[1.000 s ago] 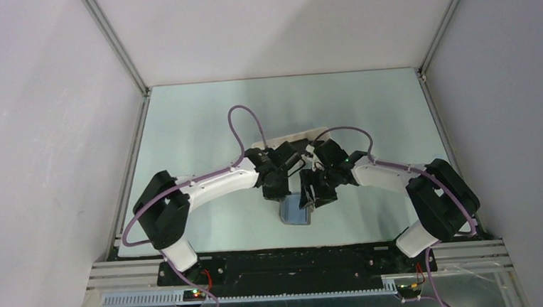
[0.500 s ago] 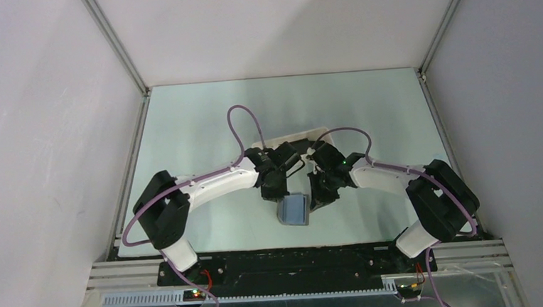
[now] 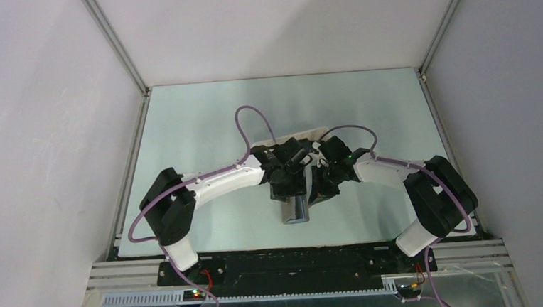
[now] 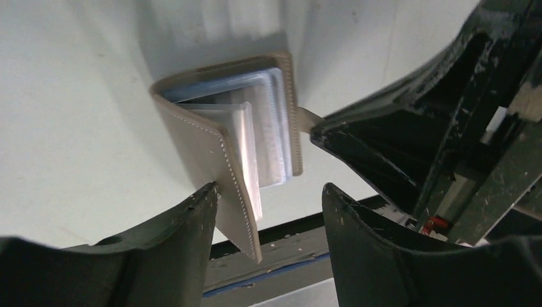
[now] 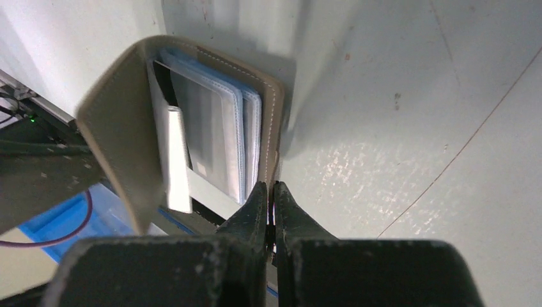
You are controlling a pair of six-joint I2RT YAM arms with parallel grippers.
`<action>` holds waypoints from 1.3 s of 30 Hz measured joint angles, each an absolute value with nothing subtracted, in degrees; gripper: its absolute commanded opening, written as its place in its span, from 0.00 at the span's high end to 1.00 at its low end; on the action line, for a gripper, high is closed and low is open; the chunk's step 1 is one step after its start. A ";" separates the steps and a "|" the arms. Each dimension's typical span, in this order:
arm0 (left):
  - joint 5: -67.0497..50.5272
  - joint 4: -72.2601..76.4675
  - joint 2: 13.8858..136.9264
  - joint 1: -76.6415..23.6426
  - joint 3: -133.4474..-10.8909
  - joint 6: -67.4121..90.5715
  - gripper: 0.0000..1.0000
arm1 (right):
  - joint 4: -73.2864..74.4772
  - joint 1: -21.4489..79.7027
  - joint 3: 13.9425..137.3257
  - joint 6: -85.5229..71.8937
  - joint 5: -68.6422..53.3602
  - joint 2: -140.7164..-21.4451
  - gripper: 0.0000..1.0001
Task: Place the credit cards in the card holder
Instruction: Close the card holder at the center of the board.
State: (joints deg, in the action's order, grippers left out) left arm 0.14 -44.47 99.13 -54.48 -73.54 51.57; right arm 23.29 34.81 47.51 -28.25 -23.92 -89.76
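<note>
The card holder (image 3: 295,210) is a grey-brown wallet lying on its right cover on the table between both grippers, with its left cover raised. Its clear and blue sleeves (image 5: 217,128) fan out inside. My right gripper (image 5: 271,188) is shut on the edge of its right cover, by the strap tab (image 4: 307,118). My left gripper (image 4: 268,192) is open. The other cover (image 4: 220,166) stands up between its fingers, close against the left finger (image 4: 185,224). In the top view the left gripper (image 3: 290,191) and right gripper (image 3: 319,193) sit side by side above the wallet. The credit cards are hidden.
A white tray (image 3: 316,131) lies just behind the two wrists, mostly covered by them. The black base rail (image 3: 296,260) runs along the near table edge, right below the wallet. Purple cables (image 3: 252,115) loop above the arms.
The left gripper has opened and let go of the wallet cover, while the right gripper has shut on the other cover's edge. The wallet still lies on the table.
</note>
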 measured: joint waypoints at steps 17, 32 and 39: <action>-14.44 -13.56 97.91 -51.64 -53.84 60.14 0.52 | 20.01 30.48 45.32 -28.88 -30.52 -90.83 1.00; -15.88 1.21 94.94 -49.32 -42.68 65.54 0.97 | 17.89 30.24 44.99 -31.29 -33.74 -90.89 0.48; -14.70 -2.72 94.94 -49.32 -44.77 63.81 0.97 | 17.23 30.00 44.86 -32.60 -35.94 -89.17 0.30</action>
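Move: Just beneath the left hand lies the open card holder, its middle about 6 cm below and 1 cm back; its cover stands half up, leaning right, its outer face by the left finger. The strap, about 5 cm right and 1 cm back of the left hand, is in the right fingers. From the right hand the holder's middle is some 4 cm left and 2 cm lower. The white box stands roughly 18 cm ahead and 1 cm right of the left hand. Pushing the raised cover over with the left hand, which goes about 5 cm down and 2 cm right, swinging its fingertips some 25 degrees towards the right, then shuts its fingers and presses down on the cover at the snap. The right hand stays nearly in place, pinching the strap, then opens and lifts about 2 cm. ##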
